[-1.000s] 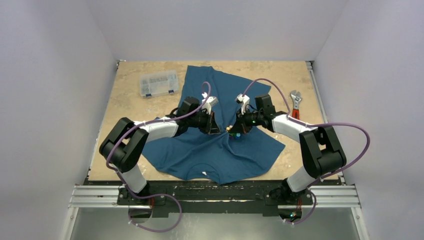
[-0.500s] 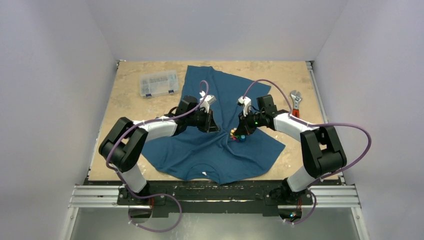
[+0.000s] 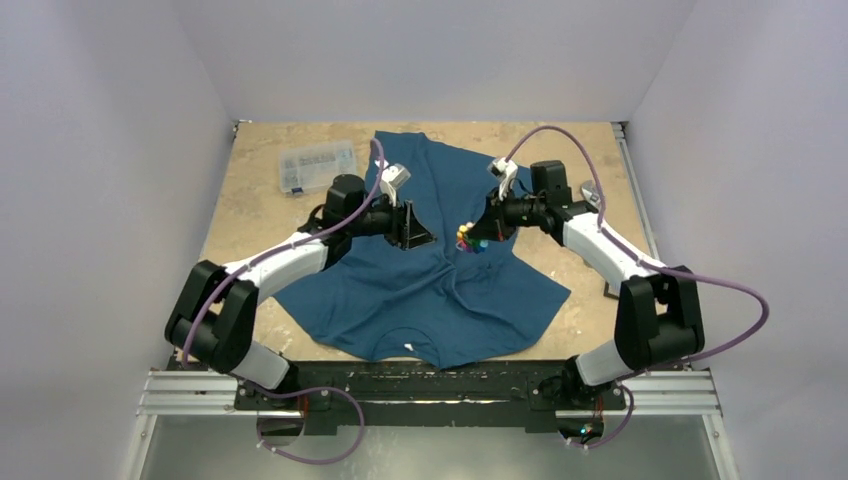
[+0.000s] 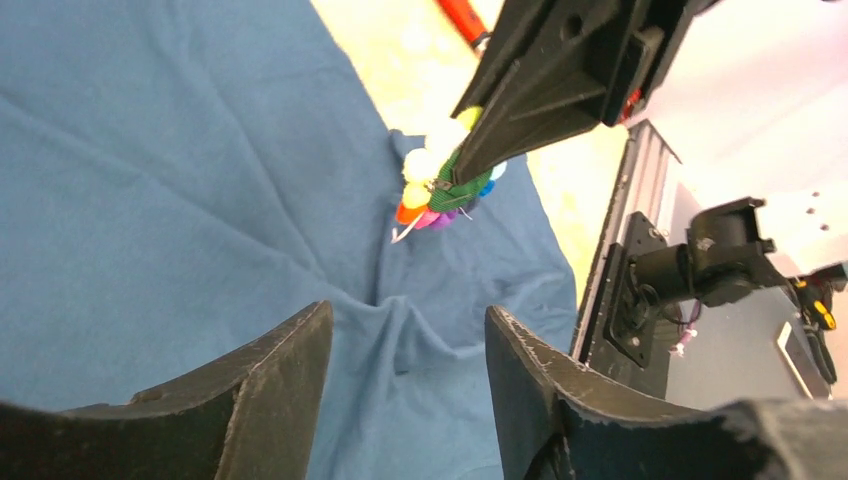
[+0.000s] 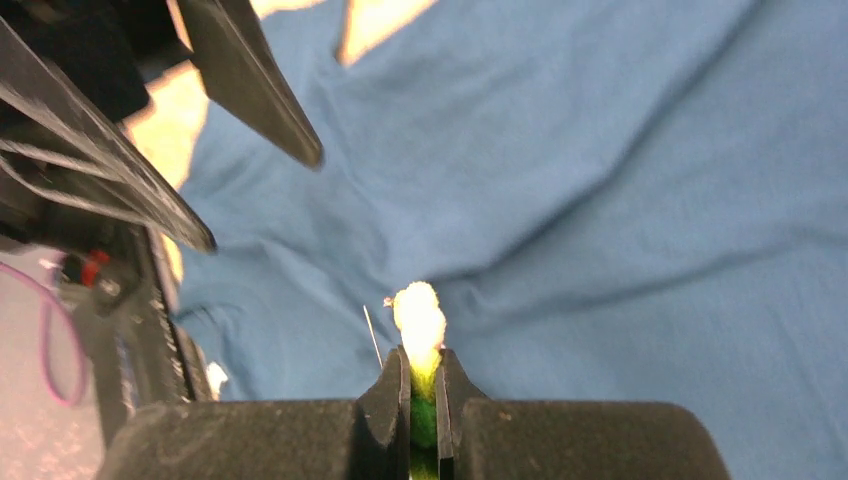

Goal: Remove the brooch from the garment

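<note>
The dark teal garment (image 3: pixel 400 290) lies spread on the table, with folds running toward its middle. My right gripper (image 3: pixel 474 237) is shut on the brooch (image 3: pixel 467 240), a small rainbow flower, and holds it just above the cloth. In the right wrist view the brooch (image 5: pixel 419 315) sticks out between the shut fingers, and its thin pin (image 5: pixel 372 336) shows bare beside it. My left gripper (image 3: pixel 412 232) is open and empty above the shirt, left of the brooch. In the left wrist view the brooch (image 4: pixel 438 190) hangs at the right gripper's tip over the garment (image 4: pixel 150 150).
A clear plastic organiser box (image 3: pixel 318 166) sits at the far left of the table. A red-handled wrench (image 3: pixel 592 200) lies at the far right, partly behind my right arm. The table's near edge has a metal rail (image 3: pixel 430 390).
Both grippers have moved toward the far side and risen. The right gripper has carried the brooch up off the bunched cloth. The left gripper has come off the fold and stands open.
</note>
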{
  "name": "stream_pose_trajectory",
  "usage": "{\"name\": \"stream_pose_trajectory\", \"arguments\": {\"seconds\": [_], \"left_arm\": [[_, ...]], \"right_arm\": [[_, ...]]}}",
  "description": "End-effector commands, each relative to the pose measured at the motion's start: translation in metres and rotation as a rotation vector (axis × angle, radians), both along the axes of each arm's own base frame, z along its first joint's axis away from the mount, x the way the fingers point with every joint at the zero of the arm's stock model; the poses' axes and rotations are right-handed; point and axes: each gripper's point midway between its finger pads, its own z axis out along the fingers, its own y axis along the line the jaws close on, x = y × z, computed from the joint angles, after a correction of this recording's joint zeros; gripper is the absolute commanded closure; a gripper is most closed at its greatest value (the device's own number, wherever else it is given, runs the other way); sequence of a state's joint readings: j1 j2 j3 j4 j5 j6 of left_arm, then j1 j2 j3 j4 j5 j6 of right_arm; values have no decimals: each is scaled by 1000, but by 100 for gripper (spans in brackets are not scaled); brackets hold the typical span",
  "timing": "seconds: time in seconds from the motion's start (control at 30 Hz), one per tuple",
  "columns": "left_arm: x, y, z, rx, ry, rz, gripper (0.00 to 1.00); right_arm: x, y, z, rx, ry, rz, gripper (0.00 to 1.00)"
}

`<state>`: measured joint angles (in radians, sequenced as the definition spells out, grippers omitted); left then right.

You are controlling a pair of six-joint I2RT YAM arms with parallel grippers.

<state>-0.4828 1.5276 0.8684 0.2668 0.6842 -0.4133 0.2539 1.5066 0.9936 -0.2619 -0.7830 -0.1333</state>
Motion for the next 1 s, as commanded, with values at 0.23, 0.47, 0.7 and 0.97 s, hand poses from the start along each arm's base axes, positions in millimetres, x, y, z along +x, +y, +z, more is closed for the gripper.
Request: {"name": "stream_pose_trajectory", "arguments": {"seconds": [0.23,0.47,0.7,0.97], "left_arm": [[-23,15,89,-119,-271,-202,39],[-23,5,111,-225,-216,-207,39],[-26,-10,115,-253,-178,-228,39],[-33,-23,123,-289,-158,-270,44]], "right_arm": [[-13,40,140,482,45,37,100],[-28,46,156,610,115,69,100],[-40,49,164,621,114,106,100],[-46,52,164,606,101,136,100]]}}
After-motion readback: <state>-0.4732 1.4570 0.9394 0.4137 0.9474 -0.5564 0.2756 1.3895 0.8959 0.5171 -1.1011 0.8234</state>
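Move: The brooch is already pinched edge-on in the right fingers, its middle barely past the tips. The open left fingers it is carried to are about 9 cm to the right hand's left, roughly level with it fore-and-aft and some 3 cm higher. From the left hand, the brooch is about 8 cm right and 3 cm below; the garment's raised fold is some 4 cm right, 4 cm back and 12 cm below; the storage box stands roughly 23 cm left, 15 cm ahead and 13 cm down. Upward, quickly at first and then easing, the right hand carries the brooch some 15 cm, drifting 5 cm left and a little back towards the left gripper while its down-slanted fingers swing up to about level; it keeps its pinch. The left hand also climbs about 9 cm and draws slightly back, edging left and then right towards the brooch, its fingers tilting up a little and staying open. ##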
